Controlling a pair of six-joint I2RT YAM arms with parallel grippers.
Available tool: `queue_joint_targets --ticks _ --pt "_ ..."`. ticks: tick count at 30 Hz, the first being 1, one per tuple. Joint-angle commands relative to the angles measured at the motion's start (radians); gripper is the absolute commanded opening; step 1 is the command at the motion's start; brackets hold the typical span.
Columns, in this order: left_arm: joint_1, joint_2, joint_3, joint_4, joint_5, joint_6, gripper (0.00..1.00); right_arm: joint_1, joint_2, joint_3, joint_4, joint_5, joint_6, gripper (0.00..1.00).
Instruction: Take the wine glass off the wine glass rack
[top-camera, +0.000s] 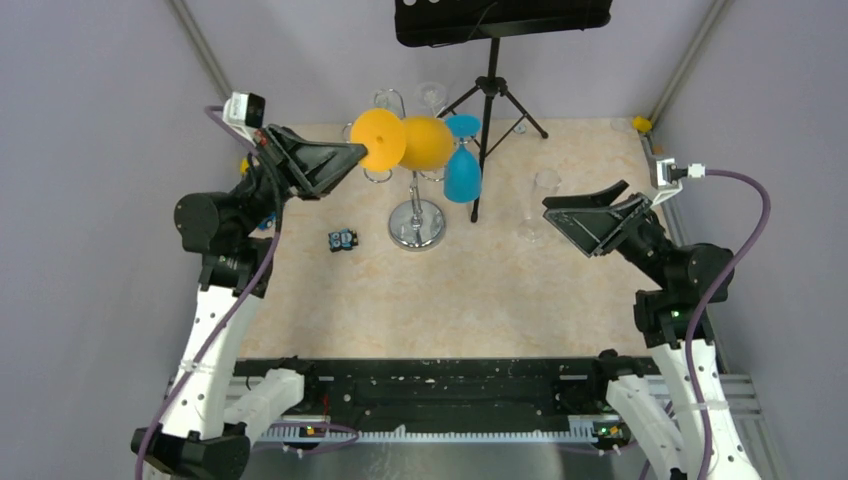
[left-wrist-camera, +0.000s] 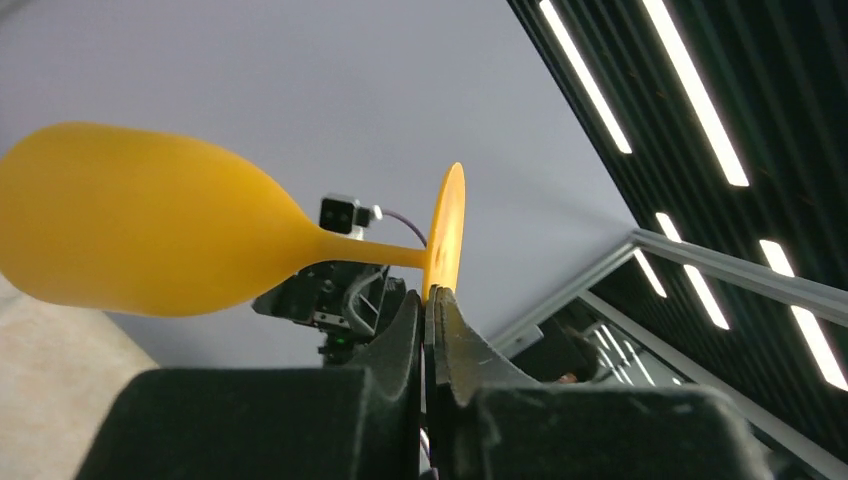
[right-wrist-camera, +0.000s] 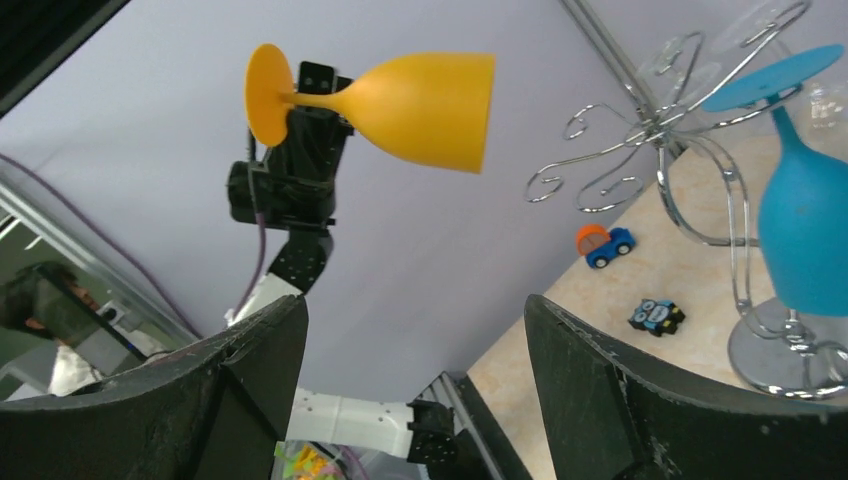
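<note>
The orange wine glass (top-camera: 425, 143) lies sideways in the air, over the top of the chrome wine glass rack (top-camera: 417, 225) and clear of its hooks. My left gripper (top-camera: 360, 150) is shut on the rim of its round foot (left-wrist-camera: 447, 225), with the bowl (left-wrist-camera: 130, 225) pointing away to the right. A blue wine glass (top-camera: 462, 170) hangs upside down from a hook of the rack (right-wrist-camera: 650, 130). My right gripper (top-camera: 575, 225) is raised at the right of the table, open and holding nothing. In its own view the orange glass (right-wrist-camera: 420, 95) shows beyond the right gripper (right-wrist-camera: 415, 320).
A black tripod stand (top-camera: 490, 90) rises just behind the rack. A clear glass (top-camera: 540, 210) stands on the table near my right gripper. A small owl block (top-camera: 342, 239) lies left of the rack base, and a blue toy car (right-wrist-camera: 605, 243) sits further back.
</note>
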Motion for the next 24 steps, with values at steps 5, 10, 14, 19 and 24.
queue_joint_targets --ticks 5,10,14,19,24 --pt "-0.267 0.032 -0.062 0.316 -0.171 -0.132 0.0 0.155 0.062 -0.011 0.325 0.121 0.181 0.82" --pt "-0.342 0.06 -0.049 0.354 -0.187 -0.147 0.0 0.233 0.087 0.01 0.304 0.179 0.12 0.82" --pt "-0.356 0.074 -0.075 0.411 -0.191 -0.225 0.0 0.257 0.137 -0.02 0.52 0.185 0.206 0.8" --pt "-0.375 0.096 -0.062 0.451 -0.171 -0.28 0.0 0.302 0.182 0.017 0.535 0.207 0.158 0.79" --pt "-0.406 0.101 -0.078 0.442 -0.176 -0.289 0.0 0.35 0.249 0.043 0.705 0.197 0.175 0.75"
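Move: The left gripper, pinching the yellow wine glass by its foot, has the open right gripper some 28 cm to its right, 2 cm back and 11 cm lower. From the right hand the yellow wine glass is about 21 cm left, 3 cm ahead and 8 cm up. Off the left hand, the rack's top lies some 12 cm ahead, 4 cm right and 14 cm down; the blue glass 12 cm ahead, 13 cm right, 20 cm down. Keep the left pinch on the foot's edge and bring the yellow wine glass back and right, about 5 cm each way, towards the right gripper, easing upward late and turning clockwise with the bowl end lifting. Meanwhile raise the right gripper about 5 cm and carry it nearly as far left towards the bowl, fingers wide open, its left side rolling up as it swings counter-clockwise. ##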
